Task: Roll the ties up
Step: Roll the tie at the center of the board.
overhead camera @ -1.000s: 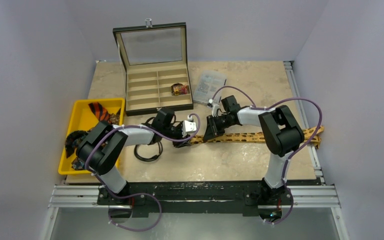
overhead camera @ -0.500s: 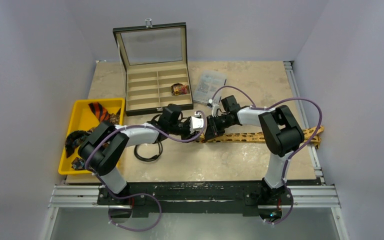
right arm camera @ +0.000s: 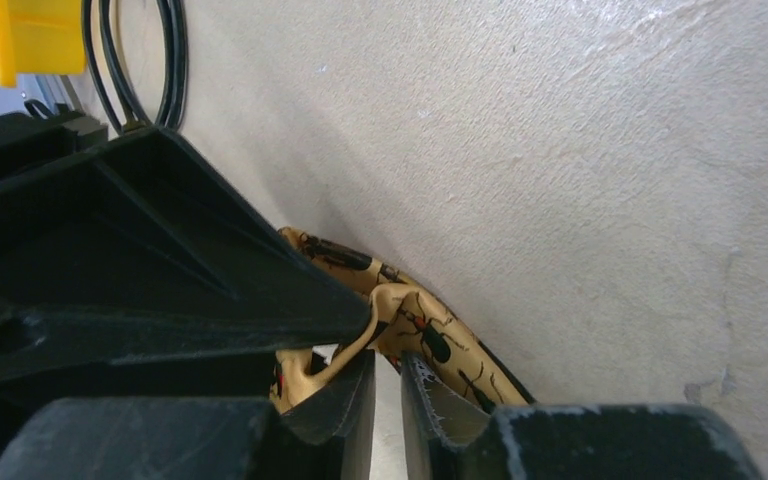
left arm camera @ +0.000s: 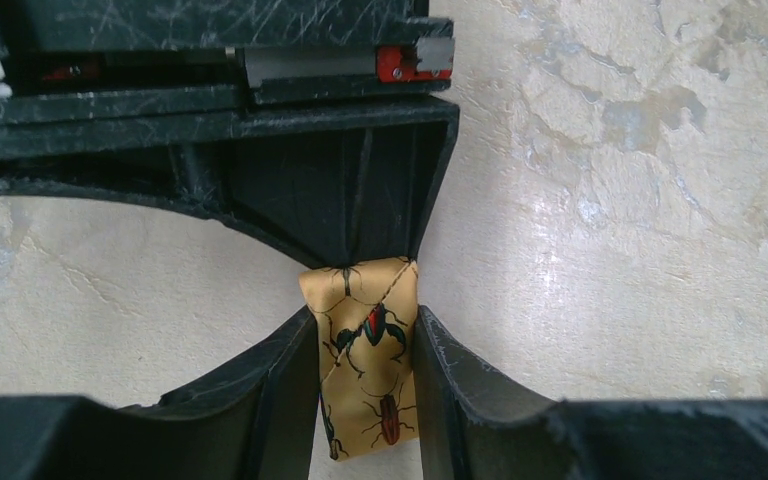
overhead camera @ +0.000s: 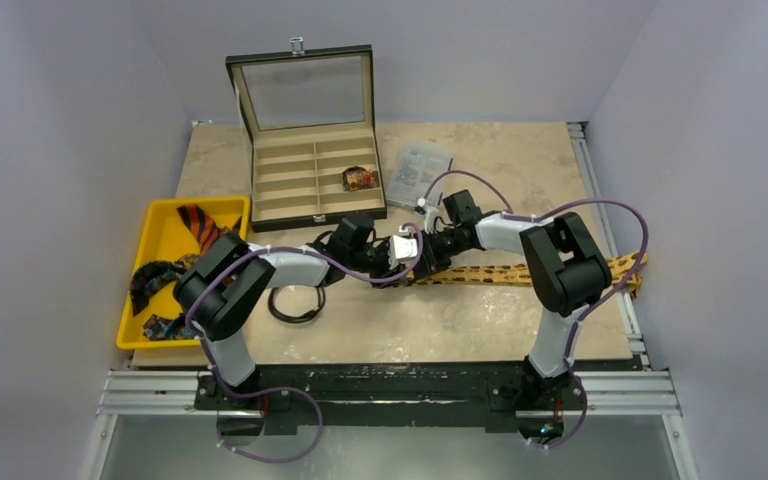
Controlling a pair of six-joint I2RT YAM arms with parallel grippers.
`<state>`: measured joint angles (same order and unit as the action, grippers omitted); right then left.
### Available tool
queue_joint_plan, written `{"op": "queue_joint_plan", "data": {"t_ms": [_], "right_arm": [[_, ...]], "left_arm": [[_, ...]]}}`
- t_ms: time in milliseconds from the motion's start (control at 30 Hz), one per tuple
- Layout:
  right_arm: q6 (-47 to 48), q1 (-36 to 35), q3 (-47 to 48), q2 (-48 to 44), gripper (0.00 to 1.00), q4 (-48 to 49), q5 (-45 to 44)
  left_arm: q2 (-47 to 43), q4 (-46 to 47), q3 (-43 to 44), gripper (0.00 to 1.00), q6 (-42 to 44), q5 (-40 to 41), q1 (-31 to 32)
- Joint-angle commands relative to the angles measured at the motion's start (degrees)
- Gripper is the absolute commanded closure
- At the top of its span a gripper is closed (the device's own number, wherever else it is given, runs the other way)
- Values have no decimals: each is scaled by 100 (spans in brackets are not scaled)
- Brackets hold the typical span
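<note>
A tan-gold tie (overhead camera: 520, 272) with dark beetle spots lies across the table towards the right edge. Its left end is folded over, and both grippers meet there. My left gripper (overhead camera: 406, 268) is shut on that folded end (left arm camera: 370, 380), one finger against each side edge (left arm camera: 365, 318). My right gripper (overhead camera: 423, 265) comes in from the opposite side, its jaws nearly together with only a thin gap (right arm camera: 388, 358). The tie's fabric (right arm camera: 450, 350) curls over its fingertips and is caught there. The right gripper's black body hides the rest of the fold in the left wrist view.
A yellow tray (overhead camera: 140, 260) at the left holds an orange and black striped tie (overhead camera: 200, 222) and dark ties (overhead camera: 150, 275). An open compartment box (overhead camera: 305, 215) behind holds one rolled tie (overhead camera: 360, 178). A black cable loop (overhead camera: 295, 305) lies under the left arm. A clear packet (overhead camera: 422, 165) sits beside the box.
My left arm has reached to the right, bringing its gripper up against the right gripper at the tie's folded end and narrowing on it. The right arm has barely shifted.
</note>
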<state>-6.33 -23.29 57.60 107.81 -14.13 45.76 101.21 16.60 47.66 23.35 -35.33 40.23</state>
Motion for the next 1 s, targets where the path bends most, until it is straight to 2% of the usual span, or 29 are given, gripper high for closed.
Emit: {"op": "queue_joint_plan", "data": {"t_ms": [0, 167, 233, 333, 400, 567, 967], "right_arm": [[390, 64, 13, -421, 81, -400, -51], [884, 443, 50, -603, 73, -935, 254], [943, 580, 77, -700, 66, -1083, 437], [768, 618, 73, -818, 54, -994, 569], [284, 607, 17, -809, 50, -657, 733], [-446, 506, -144, -665, 48, 114, 829], [-318, 334, -23, -184, 52, 211, 522]], "left_arm": [[-72, 39, -93, 64, 189, 57, 22], [-54, -33, -46, 64, 234, 72, 12], [-22, -74, -15, 64, 280, 49, 20], [44, -131, 71, 64, 310, 20, 21], [86, -187, 130, 64, 311, 13, 25], [245, -301, 258, 64, 266, -2, 67], [373, -346, 345, 64, 291, 18, 86]]}}
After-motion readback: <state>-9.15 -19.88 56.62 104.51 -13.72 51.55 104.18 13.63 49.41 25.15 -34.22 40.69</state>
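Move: The tie's rolled end sits between the left hand's fingers, right at its hand point, and lies about 4 cm to the left of the barely opened right fingers, level with them front to back. The flat tie runs off along the board, its middle some 25 cm to the right of the left hand. From the right hand the plastic case is about 18 cm straight ahead, the coiled cable some 25 cm left and 5 cm back. The tie's rolled end stays pinched in the left fingers, which lower it by about 2 cm towards the board. The right fingers open wide while backing off some 3.5 cm to the right of it and rising, then swing back left with a slight roll of the wrist and start to sink, ending open close over the roll. ##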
